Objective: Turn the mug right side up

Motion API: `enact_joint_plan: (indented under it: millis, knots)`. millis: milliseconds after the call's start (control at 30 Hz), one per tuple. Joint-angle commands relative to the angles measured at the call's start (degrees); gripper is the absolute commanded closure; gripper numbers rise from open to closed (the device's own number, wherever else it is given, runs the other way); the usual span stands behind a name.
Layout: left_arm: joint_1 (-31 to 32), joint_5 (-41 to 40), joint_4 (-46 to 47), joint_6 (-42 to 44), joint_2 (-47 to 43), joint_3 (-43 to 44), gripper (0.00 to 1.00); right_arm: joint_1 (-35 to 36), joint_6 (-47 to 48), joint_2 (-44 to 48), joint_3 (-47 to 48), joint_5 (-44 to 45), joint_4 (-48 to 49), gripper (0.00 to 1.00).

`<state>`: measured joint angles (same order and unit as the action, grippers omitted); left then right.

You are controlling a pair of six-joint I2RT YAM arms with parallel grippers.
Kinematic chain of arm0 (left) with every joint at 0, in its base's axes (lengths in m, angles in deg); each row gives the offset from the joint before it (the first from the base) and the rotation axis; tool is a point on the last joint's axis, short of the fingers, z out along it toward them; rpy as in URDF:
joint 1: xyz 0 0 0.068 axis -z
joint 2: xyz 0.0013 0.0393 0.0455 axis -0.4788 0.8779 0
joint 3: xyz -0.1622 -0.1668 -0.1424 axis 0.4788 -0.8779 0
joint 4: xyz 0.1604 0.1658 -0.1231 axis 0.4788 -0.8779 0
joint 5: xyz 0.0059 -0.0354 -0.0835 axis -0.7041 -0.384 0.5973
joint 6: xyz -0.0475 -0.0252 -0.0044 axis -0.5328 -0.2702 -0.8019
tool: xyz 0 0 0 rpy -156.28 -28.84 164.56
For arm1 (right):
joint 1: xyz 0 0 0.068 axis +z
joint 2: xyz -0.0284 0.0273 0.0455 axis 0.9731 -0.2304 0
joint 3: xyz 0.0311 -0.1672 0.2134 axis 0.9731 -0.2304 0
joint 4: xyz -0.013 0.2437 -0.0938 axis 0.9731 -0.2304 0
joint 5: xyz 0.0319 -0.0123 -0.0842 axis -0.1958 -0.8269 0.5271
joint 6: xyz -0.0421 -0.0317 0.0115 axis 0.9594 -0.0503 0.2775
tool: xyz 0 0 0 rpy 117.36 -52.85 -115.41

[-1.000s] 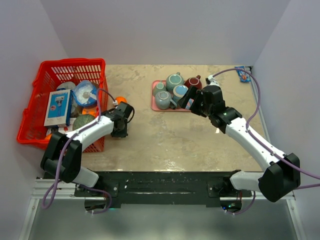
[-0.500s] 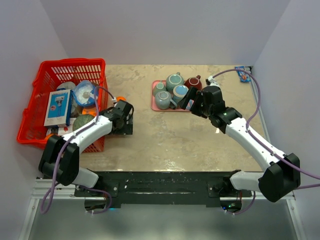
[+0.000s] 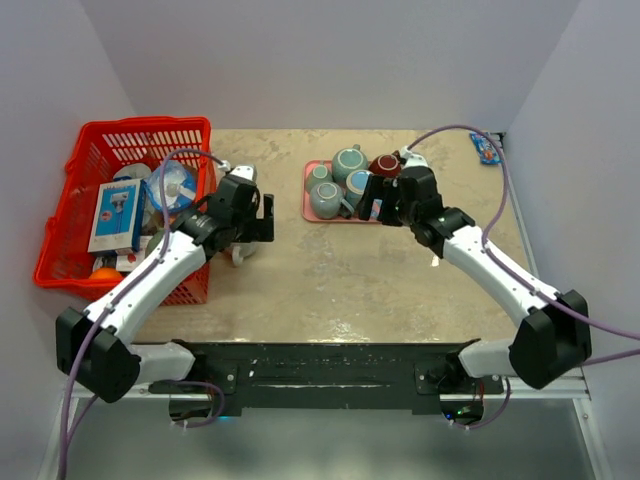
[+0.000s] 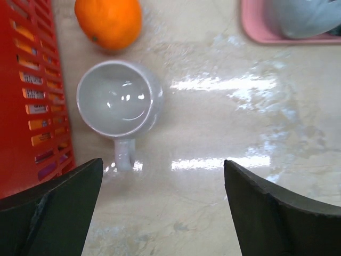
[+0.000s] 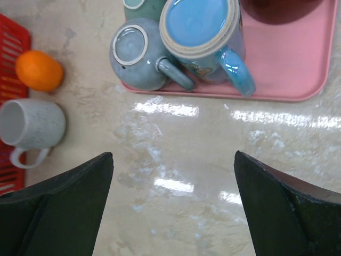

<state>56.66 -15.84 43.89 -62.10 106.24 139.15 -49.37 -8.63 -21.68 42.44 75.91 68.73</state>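
Note:
The white mug (image 4: 118, 101) stands upright on the table, mouth up, handle pointing toward the near edge, beside the red basket (image 4: 29, 90). It also shows in the right wrist view (image 5: 32, 125), and only its near edge shows in the top view (image 3: 238, 252) below my left gripper. My left gripper (image 4: 162, 176) is open and empty, raised above the table just right of the mug (image 3: 258, 218). My right gripper (image 5: 173, 160) is open and empty, hovering at the front edge of the pink tray (image 3: 378, 200).
An orange (image 4: 108, 21) lies just behind the mug. The pink tray (image 5: 298, 74) holds several mugs, among them a blue one (image 5: 202, 32) and a grey one (image 5: 136, 53). The red basket (image 3: 120, 140) is full of items at the left.
My left gripper has let go of the mug and risen away from it, up and to the right. My right gripper has shifted slightly left toward the tray.

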Motion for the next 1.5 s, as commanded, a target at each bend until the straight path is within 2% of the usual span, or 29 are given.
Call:
enact_joint_plan:
  millis: [0, 167, 333, 433, 567, 733, 900, 1033, 1333, 1433, 1467]
  knots:
    - [0.25, 2.45, 3.59, 1.55, -5.11, 4.14, 0.01, -0.24, 17.75, -6.31, 4.35, 0.04, 4.14, 0.01]
    - [0.25, 6.92, 8.43, 2.78, -7.66, 5.03, 0.01, -0.68, 26.31, -13.43, 10.22, 5.04, 3.09, 0.02]
    - [0.25, 12.19, 12.91, 2.61, -8.01, 5.12, 0.01, -1.91, 32.98, -20.02, 14.89, 5.4, 1.06, 0.04]
    - [0.25, 13.78, 14.15, 2.34, -7.67, 5.03, 0.01, -3.13, 35.11, -23.18, 15.95, 3.56, 0.28, 0.09]
    - [0.25, 13.35, 13.89, 2.34, -6.35, 5.9, 0.01, -6.03, 35.73, -25.83, 17.54, -2.67, -2.54, 0.17]
    - [0.25, 13.96, 14.24, 3.31, -4.5, 7.83, 0.01, -9.02, 36.34, -26.27, 17.53, -9.26, -0.35, 0.18]
    - [0.25, 14.23, 14.5, 4.53, -2.92, 8.63, 0.01, -9.2, 37.92, -32.68, 22.71, -9.89, -4.82, 0.25]
    - [0.25, 8.7, 12.74, 7.43, -2.83, 10.03, 0.01, -9.12, 37.92, -34.01, 22.99, -11.3, -4.48, 0.31]
    - [0.25, 7.54, 12.04, 8.32, -2.83, 9.34, 0.01, -9.2, 37.75, -32.96, 20.62, -12.18, -1.05, 0.55]
    - [0.25, 7.72, 12.3, 8.23, -2.83, 9.16, 0.01, -9.12, 38.19, -32.16, 20.18, -11.57, -0.96, 0.76]
    - [0.25, 7.72, 12.3, 8.23, -2.83, 9.16, 0.01, -9.2, 38.45, -31.73, 20.0, -11.39, -0.96, 0.9]
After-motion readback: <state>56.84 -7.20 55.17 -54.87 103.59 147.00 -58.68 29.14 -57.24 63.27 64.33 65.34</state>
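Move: The blue mug, bottom up in the pink tray, has its middle about 15 cm ahead of the right hand, 2 cm left and 13 cm below; its handle sticks out towards the robot's right and back. The grey mug lies some 8 cm left of the blue one and 3 cm nearer, the red mug 7 cm right and 6 cm farther out, the teal mug 3 cm left and 7 cm beyond. From the left hand, the blue mug is roughly 17 cm ahead, 21 cm right and 11 cm lower. The blue mug's handle is taken by the right hand, which comes down about 13 cm and forward some 10 cm, rolling its left side down and swinging counter-clockwise, then closes its fingertips around the handle. The open left hand climbs about 10 cm with some drift to the right and forward, away from the white mug by the basket, its fingers tipping upward. ##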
